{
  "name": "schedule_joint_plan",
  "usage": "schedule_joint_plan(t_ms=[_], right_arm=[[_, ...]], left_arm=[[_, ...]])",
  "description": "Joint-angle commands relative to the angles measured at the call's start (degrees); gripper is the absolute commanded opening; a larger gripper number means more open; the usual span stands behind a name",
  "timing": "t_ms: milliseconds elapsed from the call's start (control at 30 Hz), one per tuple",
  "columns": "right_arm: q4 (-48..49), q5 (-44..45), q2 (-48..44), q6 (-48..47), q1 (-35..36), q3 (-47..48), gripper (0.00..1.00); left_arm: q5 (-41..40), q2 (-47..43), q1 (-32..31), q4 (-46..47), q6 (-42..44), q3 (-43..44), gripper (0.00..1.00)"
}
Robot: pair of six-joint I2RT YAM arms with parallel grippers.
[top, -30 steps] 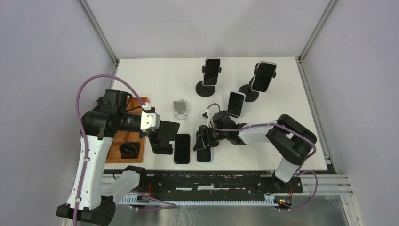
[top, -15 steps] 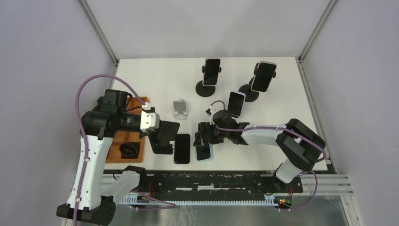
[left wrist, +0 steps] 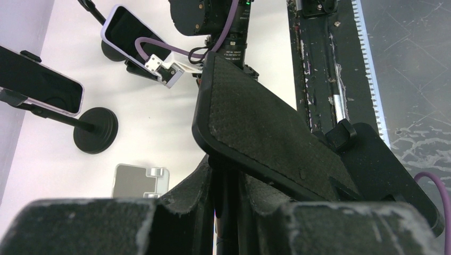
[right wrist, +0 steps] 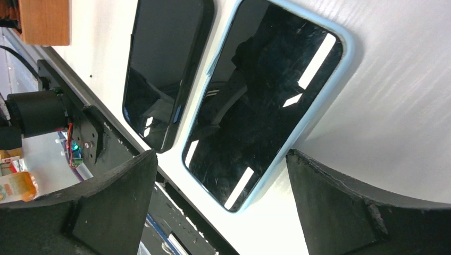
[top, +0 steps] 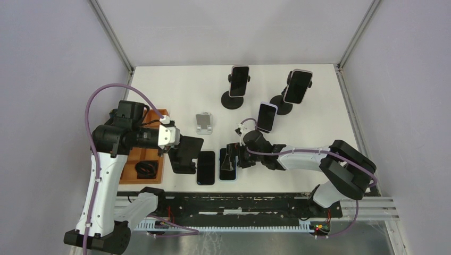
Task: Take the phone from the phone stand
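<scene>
The light-blue-cased phone (top: 228,170) (right wrist: 266,101) lies flat and face up on the white table, near the front edge. My right gripper (top: 232,158) (right wrist: 223,212) hovers low over its near end, open, with the fingers (right wrist: 367,207) on either side and not touching it. The black phone stand (top: 189,150) (left wrist: 266,138) is empty, its textured plate tilted. My left gripper (top: 177,151) (left wrist: 228,212) is shut on the stand's stem, just under the plate. The stand is held up in the air, above the table.
A black phone (top: 206,167) (right wrist: 165,69) lies flat beside the blue one. Three more phones sit on stands at the back (top: 239,81) (top: 297,86) (top: 267,117). A small silver stand (top: 204,122) is mid-table. A wooden tray (top: 139,155) lies on the left.
My right gripper has opened and let go of the light-blue phone, then drawn back slightly to the right. The phone now lies flat. The left arm and stand have not moved.
</scene>
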Motion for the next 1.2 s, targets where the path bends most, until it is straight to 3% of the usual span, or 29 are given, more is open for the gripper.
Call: schedule_joint_plan(t_ms=[0, 333, 433, 567, 767, 1167], right_arm=[[-0.25, -2.55, 1.39, 2.15, 1.9, -1.9, 0.98], [-11.54, 3.19, -5.29, -7.67, 0.15, 6.14, 0.98], [-11.02, -0.01, -9.86, -12.06, 0.08, 10.79, 0.98], [3.85, -11.69, -16.45, -10.43, 0.44, 10.67, 0.92], [31.41, -17.54, -20.31, 0.01, 2.11, 6.19, 0.82], [49.2, -19.32, -10.65, 8.02, 7.26, 10.27, 0.63]], left_arm=[[2.58, -0.18, -0.21, 1.43, -0.9, 2.15, 0.02], [2.71, -0.2, -0.21, 1.53, -0.42, 1.57, 0.02], [2.74, -0.69, -0.23, 2.09, -0.06, 0.9, 0.02], [3.78, -2.02, -0.21, 4.49, 0.67, -0.81, 0.02], [4.81, -2.57, -0.21, 7.27, -0.54, -1.41, 0.02], [5.77, -3.35, -0.21, 7.24, -0.73, -0.77, 0.02]])
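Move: The open right hand is low over the blue-rimmed phone, whose middle is about level fore-and-aft, 2 cm left and 3 cm below; the black phone lies some 12 cm left, 1 cm back, equally low. The emptied phone stand hangs in the left hand's grip, roughly 17 cm left of the right hand, 7 cm back and 27 cm above. From the left hand the stand's middle is about 4 cm right and 3 cm back. With one open finger against the blue-rimmed phone's right long edge, the right hand pushes it along a little to the left, then lets it be and rises quickly, some 28 cm, drifting left and back towards the held phone stand. The wrist rolls and tips up about 60 degrees so the fingers point at the stand, narrowing to about two thirds open; the left hand keeps its grip on it. ##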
